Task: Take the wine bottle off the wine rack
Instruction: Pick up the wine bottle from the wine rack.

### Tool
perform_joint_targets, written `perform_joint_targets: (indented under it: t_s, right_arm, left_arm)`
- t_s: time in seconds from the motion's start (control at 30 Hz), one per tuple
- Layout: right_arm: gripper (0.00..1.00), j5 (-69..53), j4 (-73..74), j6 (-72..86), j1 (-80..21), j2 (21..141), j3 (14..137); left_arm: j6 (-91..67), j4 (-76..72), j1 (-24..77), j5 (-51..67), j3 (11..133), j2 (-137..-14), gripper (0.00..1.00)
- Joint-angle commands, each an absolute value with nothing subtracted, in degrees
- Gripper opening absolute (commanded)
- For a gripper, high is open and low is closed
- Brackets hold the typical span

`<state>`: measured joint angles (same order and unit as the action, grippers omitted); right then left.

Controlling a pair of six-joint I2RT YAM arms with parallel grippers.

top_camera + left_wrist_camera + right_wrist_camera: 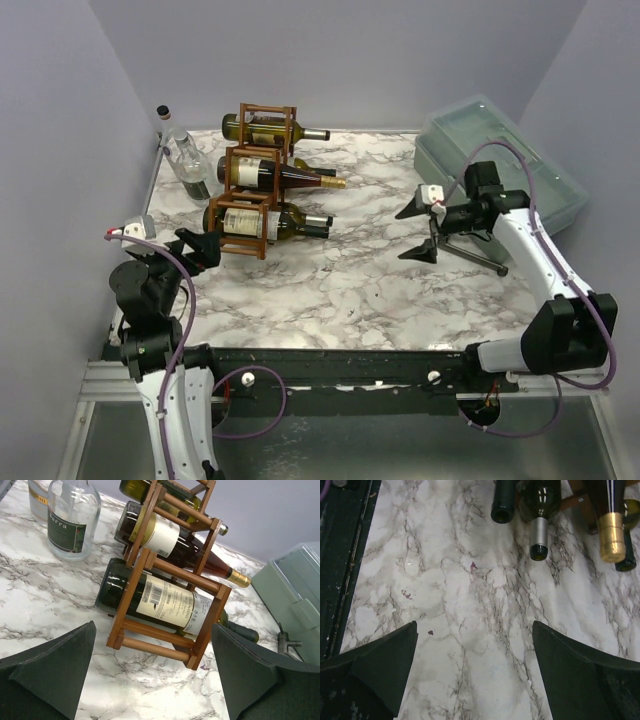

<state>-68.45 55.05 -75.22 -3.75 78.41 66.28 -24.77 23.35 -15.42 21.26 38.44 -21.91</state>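
The reddish-brown wine rack [256, 182] stands at the back left of the marble table, with five wine bottles lying in its cells. The lowest bottle [292, 223] is nearest my left gripper [203, 248], which hangs open just in front and left of the rack, touching nothing. In the left wrist view, that bottle [165, 600] lies behind the rack's front bars [160, 649], beyond my open left gripper [152, 680]. My right gripper [412, 231] is open over the table to the right. Its camera shows bare marble between the open right gripper [475, 675] and the bottle necks [539, 530] at the top.
A clear glass bottle [186, 160] stands upright left of the rack, near the table's left edge. A grey-green lidded bin [500, 150] sits at the back right corner. The black frame rail [340, 365] runs along the near edge.
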Motion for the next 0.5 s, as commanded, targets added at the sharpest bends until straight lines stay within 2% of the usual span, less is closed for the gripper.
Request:
perform_joint_targets:
  t_s: [0.0, 0.1, 0.23, 0.47]
  right_arm:
    - [1.0, -60.0, 47.8, -73.7, -13.5, 79.3, 69.0]
    - [1.0, -52.7, 40.3, -68.0, -21.6, 81.1, 70.8]
    - [1.0, -46.7, 38.5, -63.0, -30.4, 86.9, 77.6]
    - [1.0, -36.8, 32.2, -56.4, -40.5, 95.4, 83.7]
  left_arm:
    - [-23.1, 27.7, -15.8, 22.4, 38.2, -18.4, 0.99]
    - [-21.8, 29.2, -15.9, 22.2, 37.7, -17.0, 0.99]
    - [-21.2, 29.4, -15.8, 21.2, 36.7, -16.6, 0.99]
    - [-21.2, 26.1, -15.8, 20.7, 34.5, -16.6, 0.99]
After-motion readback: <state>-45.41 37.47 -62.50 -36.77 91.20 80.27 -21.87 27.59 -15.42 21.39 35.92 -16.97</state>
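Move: The black-necked wine bottle in the nearest rack has its middle about 32 cm to my right hand's left, some 5 cm ahead and 6 cm below; its neck points at me. The silver-necked bottle lies under it, roughly 30 cm left, 7 cm ahead, 11 cm down. The gold-necked bottle is about 30 cm left and 15 cm ahead. From my left hand the black-necked one lies some 11 cm ahead, 13 cm right, 14 cm down. I sweep my open right hand about 16 cm left, almost level, bringing it up to the neck end of the black-necked bottle. On the way I turn it some 15 degrees counter-clockwise, tip the fingertips a little further down and roll the wrist, without touching the bottle yet. My left hand, empty and open, backs off slightly, then sinks about 2 cm. ##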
